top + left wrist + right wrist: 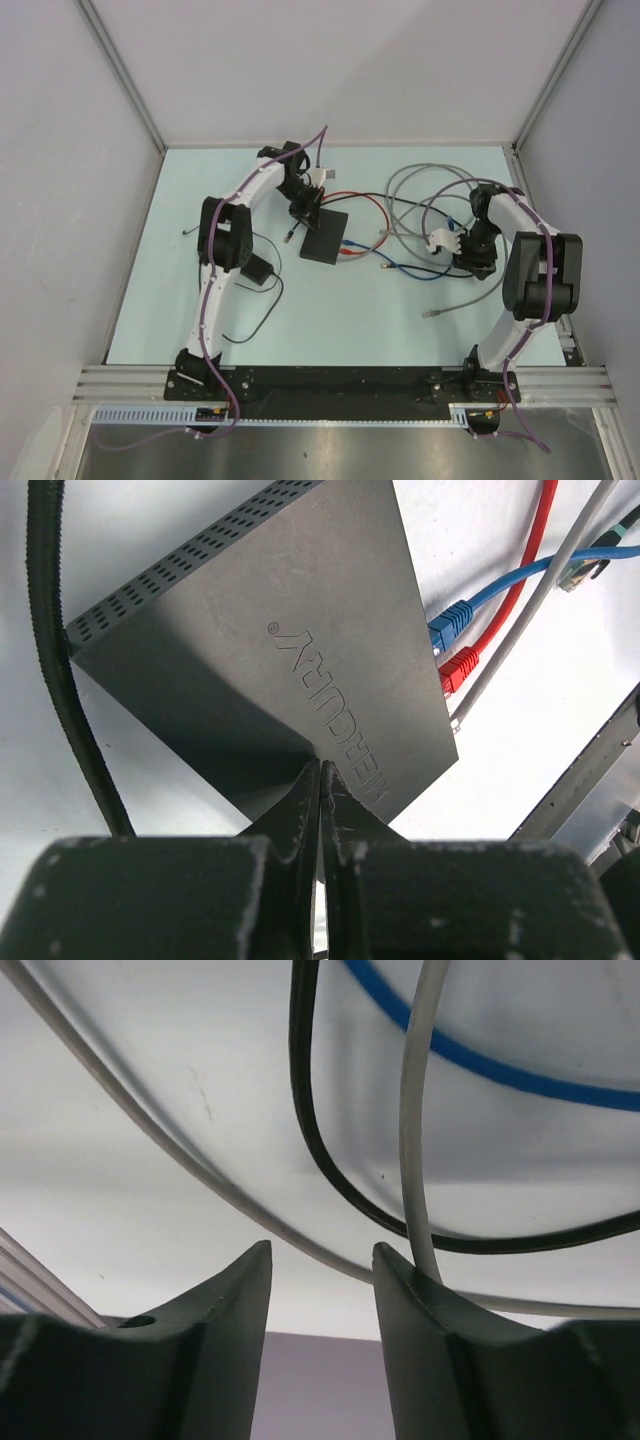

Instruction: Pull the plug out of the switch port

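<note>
The switch lies flat at the table's middle, a matte dark box. A blue plug and a red plug sit in ports on its right side. A grey cable reaches that same side just below them; its end is not clear. My left gripper is shut, with its tips pressed on the switch's top. My right gripper stands open over the cables to the right, apart from the switch. A grey cable runs just past its fingertips.
Red, blue, grey and black cables loop across the table's right half. A loose grey cable end lies near the front right. A small black power adapter with a thin cord sits beside the left arm. Walls enclose the table.
</note>
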You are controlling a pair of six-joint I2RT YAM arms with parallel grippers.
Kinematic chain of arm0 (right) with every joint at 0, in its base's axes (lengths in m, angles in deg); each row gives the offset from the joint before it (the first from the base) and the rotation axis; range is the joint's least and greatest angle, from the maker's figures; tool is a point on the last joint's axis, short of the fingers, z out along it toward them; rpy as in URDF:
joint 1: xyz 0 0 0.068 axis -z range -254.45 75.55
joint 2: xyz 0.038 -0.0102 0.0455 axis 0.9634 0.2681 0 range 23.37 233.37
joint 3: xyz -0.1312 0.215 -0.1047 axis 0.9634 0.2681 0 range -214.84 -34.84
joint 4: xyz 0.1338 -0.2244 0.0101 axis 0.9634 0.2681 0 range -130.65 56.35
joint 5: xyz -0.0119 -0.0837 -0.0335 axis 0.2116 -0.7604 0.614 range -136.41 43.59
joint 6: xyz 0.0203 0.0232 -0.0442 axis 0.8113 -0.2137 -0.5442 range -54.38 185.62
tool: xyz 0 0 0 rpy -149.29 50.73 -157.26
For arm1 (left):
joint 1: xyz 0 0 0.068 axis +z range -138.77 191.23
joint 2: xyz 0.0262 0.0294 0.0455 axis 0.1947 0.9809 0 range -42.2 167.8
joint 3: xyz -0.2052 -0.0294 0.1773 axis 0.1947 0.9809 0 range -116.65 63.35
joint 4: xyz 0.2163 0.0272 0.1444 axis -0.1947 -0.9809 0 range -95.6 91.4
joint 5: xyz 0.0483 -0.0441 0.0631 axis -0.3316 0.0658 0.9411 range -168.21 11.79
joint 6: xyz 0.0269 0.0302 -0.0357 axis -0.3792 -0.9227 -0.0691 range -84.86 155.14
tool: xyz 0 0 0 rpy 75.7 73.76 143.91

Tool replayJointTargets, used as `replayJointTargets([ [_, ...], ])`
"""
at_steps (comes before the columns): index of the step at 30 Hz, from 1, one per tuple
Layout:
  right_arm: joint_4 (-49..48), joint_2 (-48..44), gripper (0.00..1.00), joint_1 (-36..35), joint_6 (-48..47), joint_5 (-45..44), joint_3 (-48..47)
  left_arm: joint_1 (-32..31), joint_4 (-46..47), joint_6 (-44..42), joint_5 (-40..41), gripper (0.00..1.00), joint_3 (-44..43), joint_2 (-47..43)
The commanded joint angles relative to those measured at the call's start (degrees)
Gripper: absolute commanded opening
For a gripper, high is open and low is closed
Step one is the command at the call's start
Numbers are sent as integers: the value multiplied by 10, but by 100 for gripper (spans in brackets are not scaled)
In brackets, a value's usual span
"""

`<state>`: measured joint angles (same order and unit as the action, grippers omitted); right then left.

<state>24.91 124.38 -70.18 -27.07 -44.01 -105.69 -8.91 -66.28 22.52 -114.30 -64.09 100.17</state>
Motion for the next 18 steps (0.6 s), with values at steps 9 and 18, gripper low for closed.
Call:
replayJointTargets([
  [9, 83, -55, 49, -182, 210, 217, -138, -3, -4, -12, 24, 4, -6, -15],
  [18, -64, 129, 99, -174, 596, 424, -352, 27, -2, -16, -4, 47, -11, -60],
])
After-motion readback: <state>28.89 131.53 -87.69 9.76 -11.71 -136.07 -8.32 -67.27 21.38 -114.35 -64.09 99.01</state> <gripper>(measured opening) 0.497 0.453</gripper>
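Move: Some 40 cm to the right hand's left, 10 cm farther out and a few centimetres lower, lies the switch. On its near side to that hand sit the blue plug, about 35 cm left and 8 cm ahead of the hand, and the red plug, 36 cm left and 6 cm ahead. The loose black plug lies 25 cm left, 2 cm ahead. From the left hand, the switch's middle is about 3 cm right, 1 cm back and 2 cm below. Sweeping left about 21 cm towards the switch and its plugs while climbing some 10 cm, the open, empty right hand leaves the black cable, curves forward late and tilts some 30 degrees until its fingers point down and leftward. Late on, the left hand's shut fingers spread to nearly half open and lift about 1 cm, coming free of the switch top. ##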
